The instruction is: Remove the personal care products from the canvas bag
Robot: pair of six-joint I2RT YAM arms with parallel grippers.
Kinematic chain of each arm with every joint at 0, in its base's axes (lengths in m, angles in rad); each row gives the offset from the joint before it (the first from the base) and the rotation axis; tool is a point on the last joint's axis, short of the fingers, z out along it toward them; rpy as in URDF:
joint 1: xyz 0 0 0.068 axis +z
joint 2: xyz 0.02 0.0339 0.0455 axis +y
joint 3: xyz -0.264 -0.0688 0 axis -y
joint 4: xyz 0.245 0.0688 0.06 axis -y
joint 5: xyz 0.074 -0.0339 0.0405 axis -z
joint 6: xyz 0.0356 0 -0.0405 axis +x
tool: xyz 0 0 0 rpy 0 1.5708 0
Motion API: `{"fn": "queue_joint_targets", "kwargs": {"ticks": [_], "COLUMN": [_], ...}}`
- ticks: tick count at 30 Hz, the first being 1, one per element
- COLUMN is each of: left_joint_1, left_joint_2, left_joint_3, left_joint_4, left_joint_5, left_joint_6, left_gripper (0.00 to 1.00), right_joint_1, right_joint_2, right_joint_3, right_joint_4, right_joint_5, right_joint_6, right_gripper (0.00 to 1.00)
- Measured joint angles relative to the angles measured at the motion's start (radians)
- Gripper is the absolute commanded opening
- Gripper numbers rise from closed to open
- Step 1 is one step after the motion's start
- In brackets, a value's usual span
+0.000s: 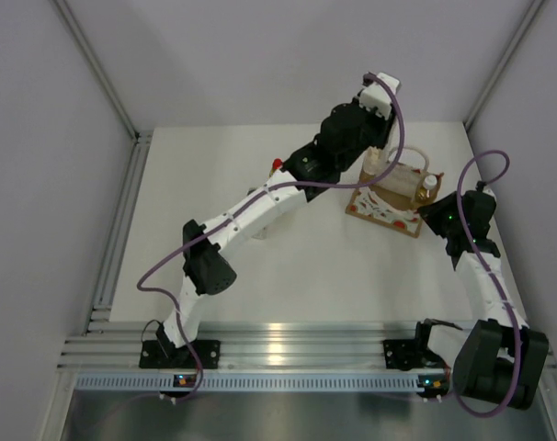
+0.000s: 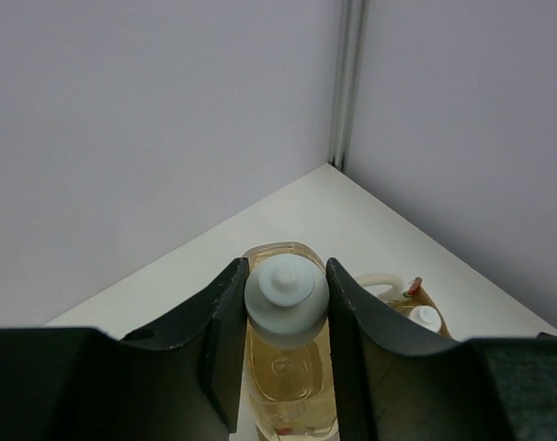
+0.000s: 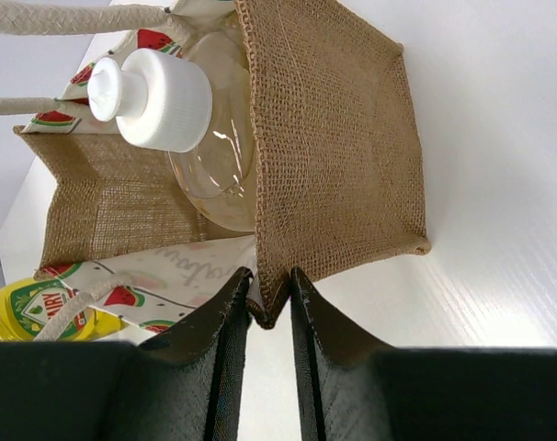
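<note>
My left gripper [image 2: 286, 292] is shut on the white cap [image 2: 284, 296] of a clear amber-filled bottle [image 2: 288, 372], which hangs straight down between the fingers. From above, that gripper [image 1: 375, 162] sits over the canvas bag's [image 1: 387, 204] left end. A second white-capped bottle [image 2: 426, 318] stands in the bag, its cap [image 1: 429, 183] visible from above. In the right wrist view that bottle [image 3: 214, 156] leans inside the tan bag [image 3: 343, 138]. My right gripper [image 3: 270, 301] is shut on the bag's near corner seam. A yellow bottle [image 3: 26, 308] lies past the printed panel.
Grey walls close in the white table [image 1: 288, 276] at the back and on both sides. The bag's rope handles [image 3: 67, 18] loop over its mouth. A red cap [image 1: 278, 165] shows beside the left arm's forearm. An aluminium rail runs along the near edge.
</note>
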Motion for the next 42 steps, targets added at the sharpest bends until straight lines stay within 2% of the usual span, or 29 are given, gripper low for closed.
{"fn": "queue_joint_targets", "kwargs": {"ticks": [4, 7, 13, 18, 24, 33, 38, 42], "left_joint_1": [0.054, 0.119, 0.338, 0.529, 0.661, 0.689, 0.677, 0.632], "left_joint_2": [-0.066, -0.152, -0.339, -0.43, -0.507, -0.576, -0.578, -0.58], "left_joint_3": [-0.012, -0.094, -0.296, -0.397, -0.541, -0.978, -1.172, -1.253], "left_joint_4": [-0.033, -0.033, -0.07, -0.086, -0.076, 0.13, 0.238, 0.313], "left_joint_5": [-0.025, -0.022, 0.018, -0.005, 0.003, -0.01, -0.001, -0.045], "left_joint_6": [0.001, -0.01, -0.088, -0.103, -0.157, -0.17, -0.19, -0.156], "left_gripper": [0.0, 0.0, 0.0, 0.0, 0.0, 0.0, 0.0, 0.0], "right_joint_1": [-0.001, -0.002, -0.002, -0.002, -0.004, -0.006, -0.007, -0.007], "right_joint_2": [0.0, 0.0, 0.002, 0.008, 0.012, 0.024, 0.025, 0.025], "right_joint_3": [0.0, 0.0, 0.003, 0.008, 0.01, 0.021, 0.021, 0.021], "right_joint_4": [0.0, 0.0, 0.0, -0.001, -0.001, -0.002, -0.002, -0.002], "right_joint_5": [0.0, 0.0, 0.0, -0.001, -0.001, -0.007, -0.009, -0.013], "right_joint_6": [-0.005, -0.007, -0.014, -0.016, -0.016, -0.016, -0.019, -0.024], "right_gripper": [0.22, 0.22, 0.22, 0.22, 0.22, 0.22, 0.22, 0.22]}}
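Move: The left hand, already holding a white-capped bottle by its neck high over the bag, is bound for a clear table spot about 39 cm to its left, 7 cm ahead and some 40 cm below. The yellow bottle stands about 28 cm left and 7 cm ahead; the grey-capped bottle, 33 cm left and level with it; the canvas bag lies 4 cm ahead, 5 cm right. From the right hand, the spot is roughly 14 cm ahead and 51 cm left. Keeping its pinch on the white-capped bottle's neck, the left hand sweeps some 40 cm left and 10 cm forward, rising slightly first and passing over beyond the standing bottles, while turning about 40 degrees counter-clockwise. It then lowers the bottle nearly 25 cm, easing back a little and tipping down about 20 degrees, to the grey-capped bottle's left. The right hand stays, still pinching the bag's rim. ##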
